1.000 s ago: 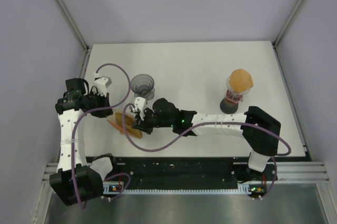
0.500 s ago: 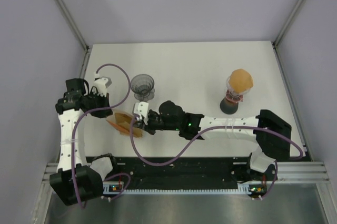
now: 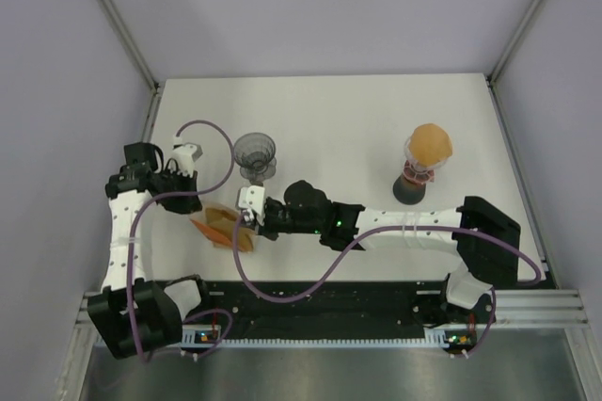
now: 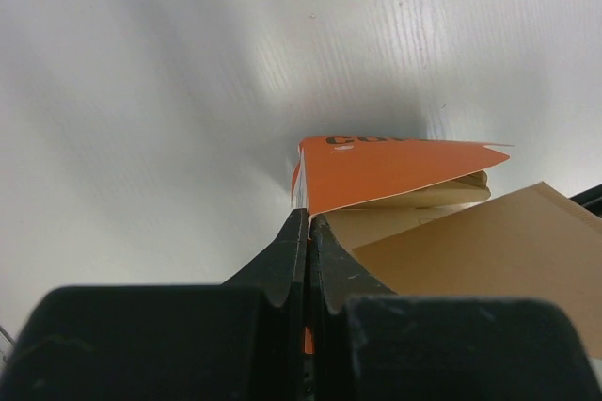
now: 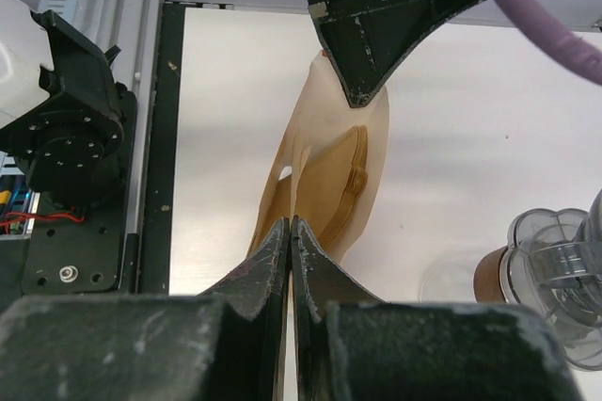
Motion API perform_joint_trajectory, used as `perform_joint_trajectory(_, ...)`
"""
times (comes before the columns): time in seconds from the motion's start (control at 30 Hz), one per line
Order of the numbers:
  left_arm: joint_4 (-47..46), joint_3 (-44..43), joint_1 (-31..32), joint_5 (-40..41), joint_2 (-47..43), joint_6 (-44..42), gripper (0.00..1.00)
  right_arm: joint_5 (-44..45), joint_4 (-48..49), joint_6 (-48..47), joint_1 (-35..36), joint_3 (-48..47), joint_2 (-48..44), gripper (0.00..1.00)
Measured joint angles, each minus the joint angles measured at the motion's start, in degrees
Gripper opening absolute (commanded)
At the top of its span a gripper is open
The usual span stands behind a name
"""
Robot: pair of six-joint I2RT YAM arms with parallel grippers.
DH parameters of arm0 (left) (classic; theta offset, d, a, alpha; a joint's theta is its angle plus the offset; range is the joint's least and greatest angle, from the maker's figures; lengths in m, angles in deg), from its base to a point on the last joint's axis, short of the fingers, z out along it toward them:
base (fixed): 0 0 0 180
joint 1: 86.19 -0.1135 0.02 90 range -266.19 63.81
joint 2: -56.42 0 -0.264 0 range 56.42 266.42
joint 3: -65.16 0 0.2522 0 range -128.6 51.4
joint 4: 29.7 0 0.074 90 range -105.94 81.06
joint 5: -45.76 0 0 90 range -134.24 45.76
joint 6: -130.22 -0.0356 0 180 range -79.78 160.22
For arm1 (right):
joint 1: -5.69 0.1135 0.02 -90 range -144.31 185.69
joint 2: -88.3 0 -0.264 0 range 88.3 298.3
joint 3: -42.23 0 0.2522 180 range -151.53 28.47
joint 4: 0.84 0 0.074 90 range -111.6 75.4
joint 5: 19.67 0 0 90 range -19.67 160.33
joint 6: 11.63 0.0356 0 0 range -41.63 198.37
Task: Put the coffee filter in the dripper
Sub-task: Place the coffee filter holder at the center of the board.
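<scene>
An orange packet of filters (image 3: 216, 223) lies near the table's left front, and my left gripper (image 3: 200, 214) is shut on its orange flap (image 4: 395, 164). My right gripper (image 3: 247, 225) comes in from the right and is shut on a brown paper coffee filter (image 5: 331, 175) that sticks out of the packet's open end. In the right wrist view the left gripper (image 5: 362, 90) hangs above the filter's far tip. The dripper (image 3: 254, 153), clear grey plastic, stands upright just beyond both grippers and shows nothing inside it. It also shows at the right edge as the dripper (image 5: 557, 264).
A clear vessel with a rounded orange-brown top on a dark base (image 3: 426, 162) stands at the right. The left arm's base (image 5: 73, 128) and the black rail (image 3: 329, 302) run along the table's near edge. Grey walls close off both sides.
My right arm's elbow has swung right. The packet and filter have shifted slightly left. Both grippers have stayed shut.
</scene>
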Motion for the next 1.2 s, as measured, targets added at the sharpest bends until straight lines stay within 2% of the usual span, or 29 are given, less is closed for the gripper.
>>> perform_joint_trajectory(0.27, -3.1, 1.8, 0.0, 2.0, 2.6, -0.1, 0.00, -2.3, -3.0, -1.9, -0.4, 0.0, -1.3, 0.00)
perform_joint_trajectory(0.63, -6.8, 1.8, 0.0, 4.0, 5.3, 1.3, 0.00, -2.8, -8.3, -5.2, -1.9, 0.0, -9.0, 0.00)
perform_joint_trajectory(0.93, -6.6, 1.7, 0.0, 1.6, 5.5, 0.0, 0.58, -6.3, -14.4, -7.5, -2.9, 0.0, -13.8, 0.00)
perform_joint_trajectory(1.07, -4.7, 1.0, 0.0, -0.8, 4.6, -1.2, 0.71, -8.5, -17.9, -8.5, -3.7, -0.2, -16.5, 0.00)
perform_joint_trajectory(1.2, -2.3, -2.2, 0.0, -4.2, 2.4, -2.5, 0.75, -10.5, -21.0, -9.2, -4.9, -1.4, -18.7, 0.00)
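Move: The orange filter bag is already pinched by its edge in the left fingers, its middle some 6 cm to their right, 4 cm back and 6 cm below; bare table lies under it. The grey dripper stands on its glass server about 8 cm ahead of that hand and 11 cm to its right. From the right hand, holding a brown filter, the dripper lies roughly 16 cm ahead, 1 cm right and 9 cm lower, the bag about 6 cm left, 3 cm ahead and 10 cm below. The orange filter bag is lowered about 2.5 cm onto the table by the left hand, which also eases a little forward and left, then opens wide, lets go and backs off rightward, turning to rise some 3 cm. Meanwhile the right hand, still pinching the brown filter, carries it away from the bag, nearly 8 cm to the right and as far up, with fingers shut. ##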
